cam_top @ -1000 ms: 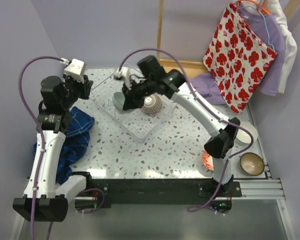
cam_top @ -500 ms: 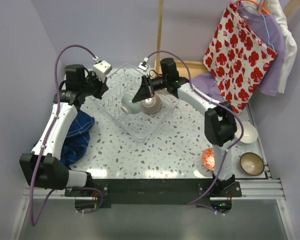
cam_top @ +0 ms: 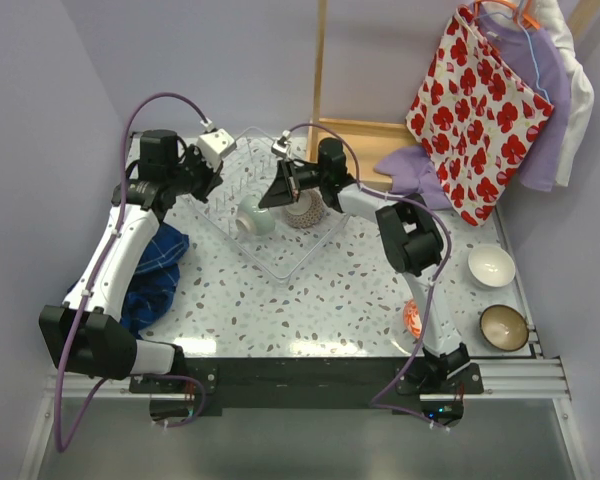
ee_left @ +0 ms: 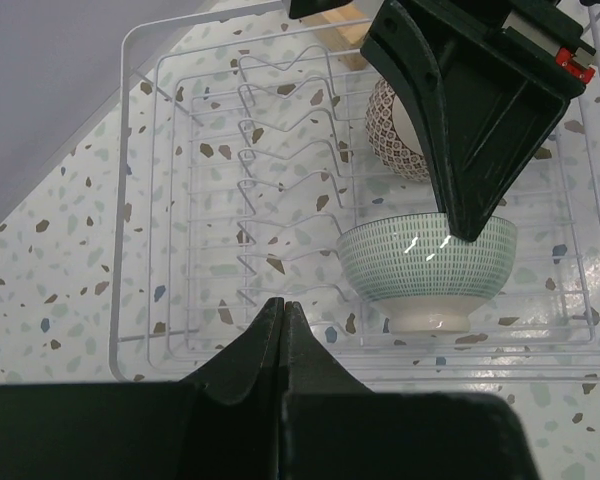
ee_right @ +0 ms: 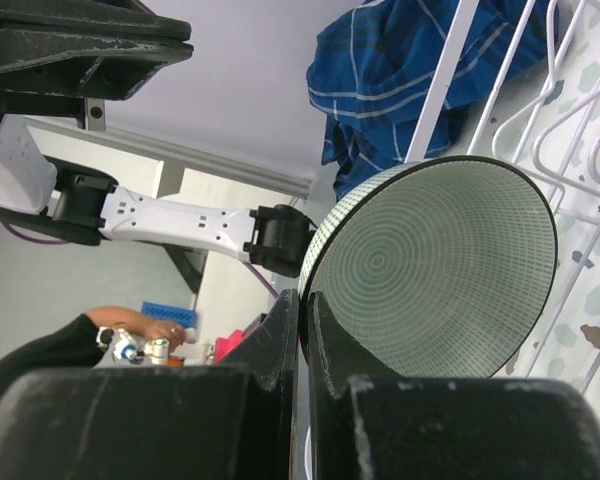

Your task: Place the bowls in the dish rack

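Note:
The clear dish rack (cam_top: 280, 250) sits at the table's far middle. Inside it, the pale green bowl (cam_top: 254, 216) is tipped on its side among the prongs, foot toward my left arm. My right gripper (cam_top: 279, 189) is shut on its rim; the right wrist view shows the ringed inside of the bowl (ee_right: 435, 270) and the right gripper (ee_right: 305, 298) pinching its edge. The brown net-patterned bowl (cam_top: 304, 211) lies just to the right of it. My left gripper (ee_left: 283, 305) is shut and empty at the rack's left side, short of the green bowl (ee_left: 427, 268).
A white bowl (cam_top: 491, 265) and a brown glazed bowl (cam_top: 504, 327) sit at the right edge. A red patterned bowl (cam_top: 411, 318) is half hidden behind the right arm. A blue cloth (cam_top: 152, 262) lies left of the rack, with a wooden box (cam_top: 365, 133) and a purple cloth (cam_top: 420, 170) behind.
My right arm has swung its elbow round and lowered the green bowl into the rack. The left gripper has come in to the rack's left side and shut.

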Controlling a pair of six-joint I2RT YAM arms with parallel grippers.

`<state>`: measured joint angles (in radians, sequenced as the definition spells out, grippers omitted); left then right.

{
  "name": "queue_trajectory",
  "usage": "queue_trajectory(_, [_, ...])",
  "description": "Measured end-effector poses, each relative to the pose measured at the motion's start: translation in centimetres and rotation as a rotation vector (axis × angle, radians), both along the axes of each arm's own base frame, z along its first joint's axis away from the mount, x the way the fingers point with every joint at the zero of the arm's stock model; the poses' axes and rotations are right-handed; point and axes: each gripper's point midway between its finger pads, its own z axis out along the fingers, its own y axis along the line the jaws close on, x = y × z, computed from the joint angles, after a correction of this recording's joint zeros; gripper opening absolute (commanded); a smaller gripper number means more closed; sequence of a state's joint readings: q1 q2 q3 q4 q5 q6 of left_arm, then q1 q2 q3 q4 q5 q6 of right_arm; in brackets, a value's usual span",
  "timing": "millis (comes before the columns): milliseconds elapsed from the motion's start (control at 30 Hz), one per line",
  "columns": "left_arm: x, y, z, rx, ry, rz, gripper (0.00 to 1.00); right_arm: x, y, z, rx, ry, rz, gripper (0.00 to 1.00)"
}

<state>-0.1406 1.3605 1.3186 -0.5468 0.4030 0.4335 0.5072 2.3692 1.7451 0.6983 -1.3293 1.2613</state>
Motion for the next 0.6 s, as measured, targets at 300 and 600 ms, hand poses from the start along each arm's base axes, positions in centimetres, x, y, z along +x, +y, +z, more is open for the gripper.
queue_trajectory(300, [0.2, 0.1, -0.3, 0.008, 0.002, 0.002, 0.0, 0.0, 0.0, -4.0, -0.113, -0.019, -0.02, 0.0])
queue_trajectory(600, [0.3, -0.3, -1.0, 0.012, 0.017, -0.009, 0.0, -1.2, -0.3, -5.2, -0.172, -0.061, 0.003, 0.0])
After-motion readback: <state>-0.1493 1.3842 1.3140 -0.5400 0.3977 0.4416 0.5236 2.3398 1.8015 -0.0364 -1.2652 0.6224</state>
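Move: The right hand already has the green bowl pinched by its upper rim, on edge with its opening to the right. Its place on the rack floor lies about 10 cm below that hand, 2 cm back and 2 cm left. The tines' middle is some 8 cm ahead, 5 cm left and 12 cm down; the brown dotted bowl is about 3 cm ahead, 9 cm right and 7 cm lower. From the left hand the place is about 13 cm right, 1 cm back, 16 cm down. The right hand keeps its fingers shut on the rim of the green bowl and, after a brief pause, lowers it almost straight down by about 5 cm into the rack, on the near side of the tines and to the left of the dotted bowl. As it sinks, the leftward-pointing fingers tip down some 10 degrees; then the descent levels off and the hand eases back about 1 cm towards the robot, without letting go. ##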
